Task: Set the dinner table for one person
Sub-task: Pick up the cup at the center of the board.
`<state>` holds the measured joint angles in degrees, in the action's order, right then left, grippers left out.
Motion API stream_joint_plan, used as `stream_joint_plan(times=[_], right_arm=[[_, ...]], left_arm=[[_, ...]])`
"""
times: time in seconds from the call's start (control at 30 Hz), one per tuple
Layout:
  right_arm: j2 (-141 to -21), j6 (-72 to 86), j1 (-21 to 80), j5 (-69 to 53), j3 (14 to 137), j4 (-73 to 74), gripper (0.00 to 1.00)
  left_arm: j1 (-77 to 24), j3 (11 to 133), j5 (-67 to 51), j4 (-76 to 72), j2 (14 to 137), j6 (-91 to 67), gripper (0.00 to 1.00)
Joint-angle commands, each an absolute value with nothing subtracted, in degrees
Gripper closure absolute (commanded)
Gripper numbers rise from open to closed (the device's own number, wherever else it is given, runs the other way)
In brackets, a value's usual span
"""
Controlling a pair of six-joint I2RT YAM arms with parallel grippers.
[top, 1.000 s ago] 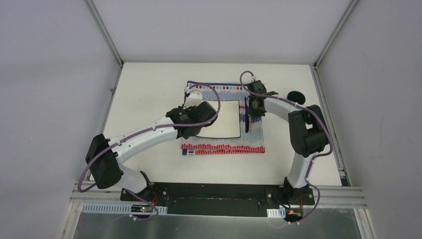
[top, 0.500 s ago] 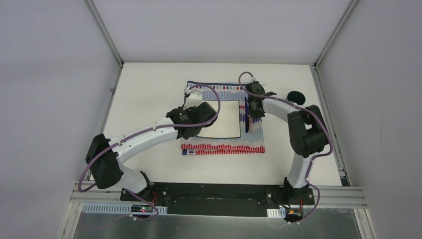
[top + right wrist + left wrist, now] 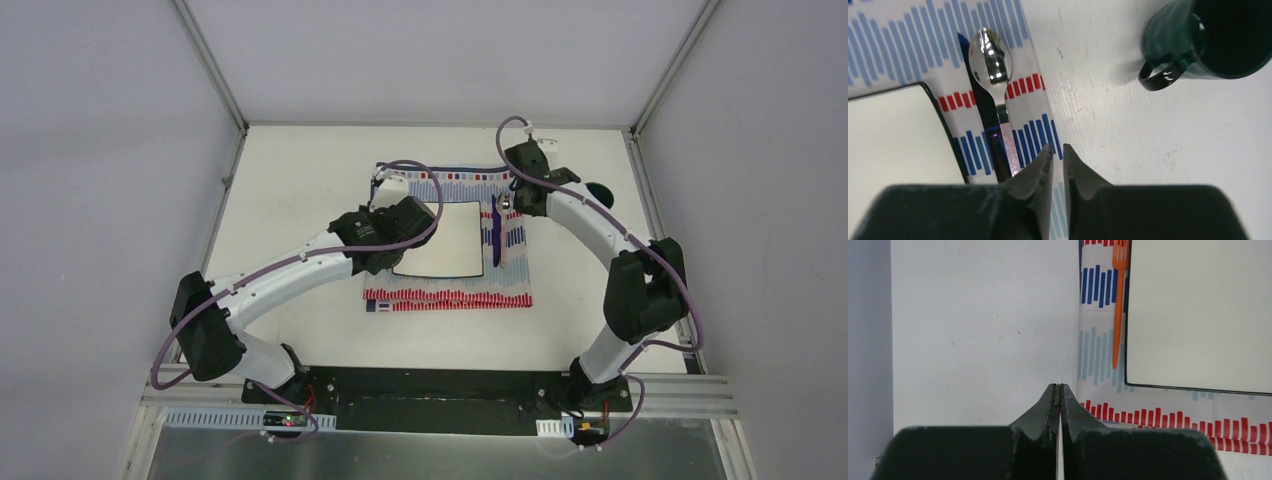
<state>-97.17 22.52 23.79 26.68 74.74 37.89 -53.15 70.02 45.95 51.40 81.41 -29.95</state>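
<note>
The dinner table [image 3: 290,180] carries a striped cloth [image 3: 450,296] with a white square plate [image 3: 450,240] on it. To the right of the plate lie a spoon [image 3: 990,60] and a dark blue-handled utensil [image 3: 496,232], side by side. An orange fork [image 3: 1118,305] lies left of the plate [image 3: 1198,315]. A dark green mug [image 3: 1208,35] stands on the bare table right of the cloth. My left gripper [image 3: 1058,386] is shut and empty above the cloth's left edge. My right gripper [image 3: 1057,147] hovers at the cloth's right edge, jaws slightly open, holding nothing.
Grey rails [image 3: 215,200] edge the table on the left, right and far sides, with white walls behind. The mug [image 3: 598,190] stands close to the right rail. The left arm [image 3: 290,270] reaches over the cloth's left side.
My right gripper has pulled back from the cutlery toward the far right, and its jaws have parted a little. The spoon's bowl now shows. The left arm has barely shifted.
</note>
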Motion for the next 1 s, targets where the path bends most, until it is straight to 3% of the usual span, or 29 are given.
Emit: stream_joint_plan(times=[0.0,0.1,0.2,0.7,0.97], right_arm=[[-93.24,21.85,22.3,31.14,79.03,39.41,0.81],[-93.01,21.9,20.04,31.13,79.39,39.22,0.69],[-94.23,20.94,17.42,31.74,80.2,38.75,0.58],[-112.8,16.98,5.96,30.8,99.37,44.13,0.53],[-117.31,17.06,4.7,29.86,102.14,44.92,0.53]], left_arm=[[-52.65,75.54,46.64,50.71,79.22,-26.43,0.93],[-52.64,77.77,46.55,50.67,80.02,-24.61,0.75],[-52.56,79.04,46.99,50.53,80.86,-23.47,0.68],[-49.76,74.08,45.89,48.04,80.04,-22.88,0.64],[-48.23,72.8,45.12,47.38,79.19,-22.71,0.64]])
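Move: The cup stands about 17 cm to the right of the right hand and 7 cm farther out, its middle some 6 cm lower. The just-placed spoon lies about 4 cm left of that hand and 1 cm back, the knife 6 cm left and 1 cm back, both 10 cm below. From the left hand the cup is roughly 53 cm right, 18 cm ahead and 12 cm below. Right hand lifts, swings about 13 cm right, 9 forward and down to the cup; left bobs; both open. ##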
